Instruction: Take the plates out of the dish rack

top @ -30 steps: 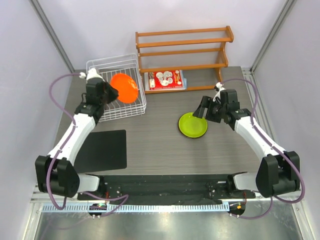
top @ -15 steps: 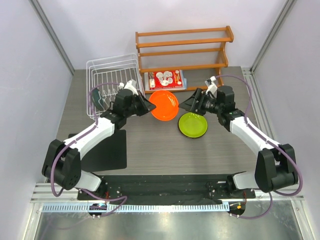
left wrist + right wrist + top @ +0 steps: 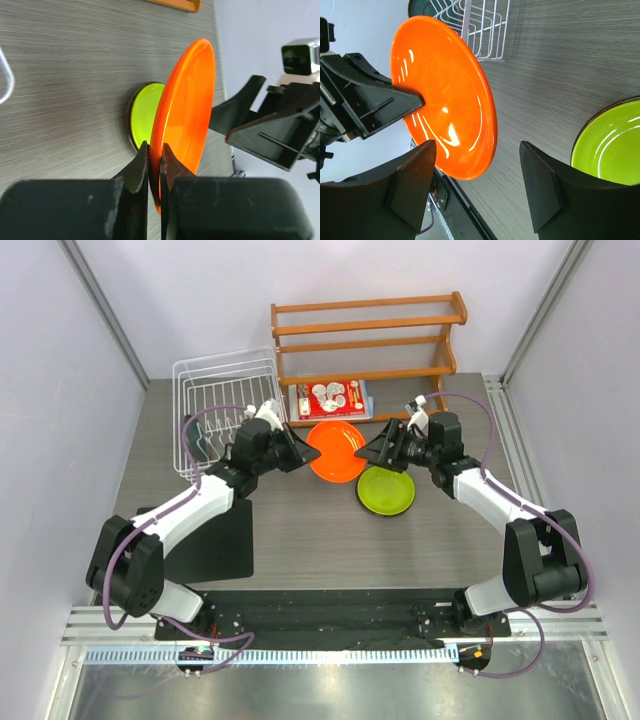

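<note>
My left gripper (image 3: 302, 452) is shut on the rim of the orange plate (image 3: 337, 450) and holds it on edge above the table's middle; the left wrist view shows the jaws (image 3: 155, 159) pinching the plate (image 3: 187, 105). My right gripper (image 3: 377, 451) is open right beside the plate's other side. In the right wrist view the orange plate's (image 3: 440, 95) lower rim sits between my open fingers (image 3: 415, 185). The lime green plate (image 3: 386, 490) lies flat on the table. The white dish rack (image 3: 228, 400) stands at back left, with a dark teal plate's edge (image 3: 422, 6) behind its bars. The dark red plate lies under the lime green plate, its rim showing.
An orange-brown wooden shelf (image 3: 368, 335) stands at the back, with a red-and-white packet (image 3: 331, 398) lying at its foot. A black mat (image 3: 205, 540) lies at the front left.
My left gripper carried the orange plate from the rack rightward to the table's middle. My right gripper left the lime green plate and moved left up to the orange plate.
</note>
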Robot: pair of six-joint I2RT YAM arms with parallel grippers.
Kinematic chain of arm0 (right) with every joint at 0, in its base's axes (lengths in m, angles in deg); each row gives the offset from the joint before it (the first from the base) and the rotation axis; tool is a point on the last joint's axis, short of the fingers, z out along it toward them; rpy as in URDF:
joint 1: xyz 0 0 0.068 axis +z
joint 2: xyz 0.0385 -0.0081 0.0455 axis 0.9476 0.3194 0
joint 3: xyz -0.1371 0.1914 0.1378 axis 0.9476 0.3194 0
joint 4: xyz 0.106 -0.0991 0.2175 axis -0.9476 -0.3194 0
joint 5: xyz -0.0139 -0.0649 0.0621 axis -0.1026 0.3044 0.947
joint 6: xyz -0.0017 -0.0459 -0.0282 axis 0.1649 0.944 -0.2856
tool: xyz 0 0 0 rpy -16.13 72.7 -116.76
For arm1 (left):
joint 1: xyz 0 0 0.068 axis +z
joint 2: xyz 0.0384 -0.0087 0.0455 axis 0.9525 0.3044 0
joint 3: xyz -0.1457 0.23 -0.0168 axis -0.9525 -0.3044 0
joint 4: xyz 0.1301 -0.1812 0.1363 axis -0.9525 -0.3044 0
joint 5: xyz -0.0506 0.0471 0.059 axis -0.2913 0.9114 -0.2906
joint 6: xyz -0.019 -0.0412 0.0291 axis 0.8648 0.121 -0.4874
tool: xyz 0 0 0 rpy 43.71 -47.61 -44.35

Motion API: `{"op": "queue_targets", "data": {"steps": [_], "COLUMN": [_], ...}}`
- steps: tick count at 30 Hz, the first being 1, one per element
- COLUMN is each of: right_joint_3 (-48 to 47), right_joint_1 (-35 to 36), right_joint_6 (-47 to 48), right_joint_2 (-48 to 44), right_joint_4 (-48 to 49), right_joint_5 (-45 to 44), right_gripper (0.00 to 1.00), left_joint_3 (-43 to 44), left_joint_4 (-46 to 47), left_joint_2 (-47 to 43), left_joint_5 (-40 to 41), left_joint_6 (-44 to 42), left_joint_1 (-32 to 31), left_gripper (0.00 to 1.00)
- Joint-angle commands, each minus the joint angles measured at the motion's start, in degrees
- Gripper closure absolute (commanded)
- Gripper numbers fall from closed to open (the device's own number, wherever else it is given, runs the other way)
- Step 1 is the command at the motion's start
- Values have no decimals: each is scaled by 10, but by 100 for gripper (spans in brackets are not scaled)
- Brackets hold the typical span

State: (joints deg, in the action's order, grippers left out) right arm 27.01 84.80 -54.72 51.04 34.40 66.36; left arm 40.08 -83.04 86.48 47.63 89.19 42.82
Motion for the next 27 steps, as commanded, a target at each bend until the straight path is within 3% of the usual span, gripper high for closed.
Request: {"op": "queue_targets", "data": {"steps": [1, 4, 6, 8, 12, 15, 18, 23, 27], "right_joint_3": [-7, -6, -6, -1, 8, 0, -2, 26, 42], "right_joint_1": [5, 5, 5, 5, 0, -13, -43, -80, -82], "right_joint_6": [-11, -13, -12, -12, 7, 52, 91, 122, 131], "right_joint_2": [14, 25, 28, 33, 14, -13, -35, -55, -55], "right_joint_4": [47, 62, 66, 72, 47, -47, -141, -212, -226], "right_joint_5": [18, 25, 25, 25, -9, -92, -159, -203, -230], "right_gripper": [28, 39, 62, 99, 99, 99, 99, 99, 99], "left_joint_3": [22, 25, 25, 25, 22, 26, 35, 44, 59], "left_joint_4": [56, 62, 66, 67, 62, 14, -63, -163, -206], "left_joint_2": [-4, 4, 8, 8, 4, -5, -26, -78, -96], "left_joint_5": [-22, -23, -23, -23, -14, 34, 129, 325, 465], "left_joint_6": [17, 18, 19, 19, 6, -29, -82, -163, -229], "left_joint_1": [-15, -26, -31, -32, -32, -32, -32, -32, -30], "left_gripper": [100, 100, 100, 100, 96, 45, 22, 1, 1]}}
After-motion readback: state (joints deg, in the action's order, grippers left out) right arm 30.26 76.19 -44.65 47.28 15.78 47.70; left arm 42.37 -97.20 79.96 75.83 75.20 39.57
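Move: The left gripper already pinches the orange plate by its left rim. The plate's middle lies about 4 cm to its right, 3 cm ahead and 2 cm lower; the green plate is roughly 15 cm right, 2 cm back and 16 cm below. From the open right gripper the orange plate's middle is about 6 cm left, 2 cm ahead and a little lower, and the green plate some 4 cm right, 2 cm back and 15 cm below. Hold the orange plate nearly still with the left gripper while you shut the right fingers on its right rim. Once they pinch it, open the left fingers wide and draw that hand some 9 cm left, back towards the dish rack. Carry the plate about 11 cm right and 7 cm down with the right hand towards the green plate, turning the wrist about 30 degrees, partly clockwise. ##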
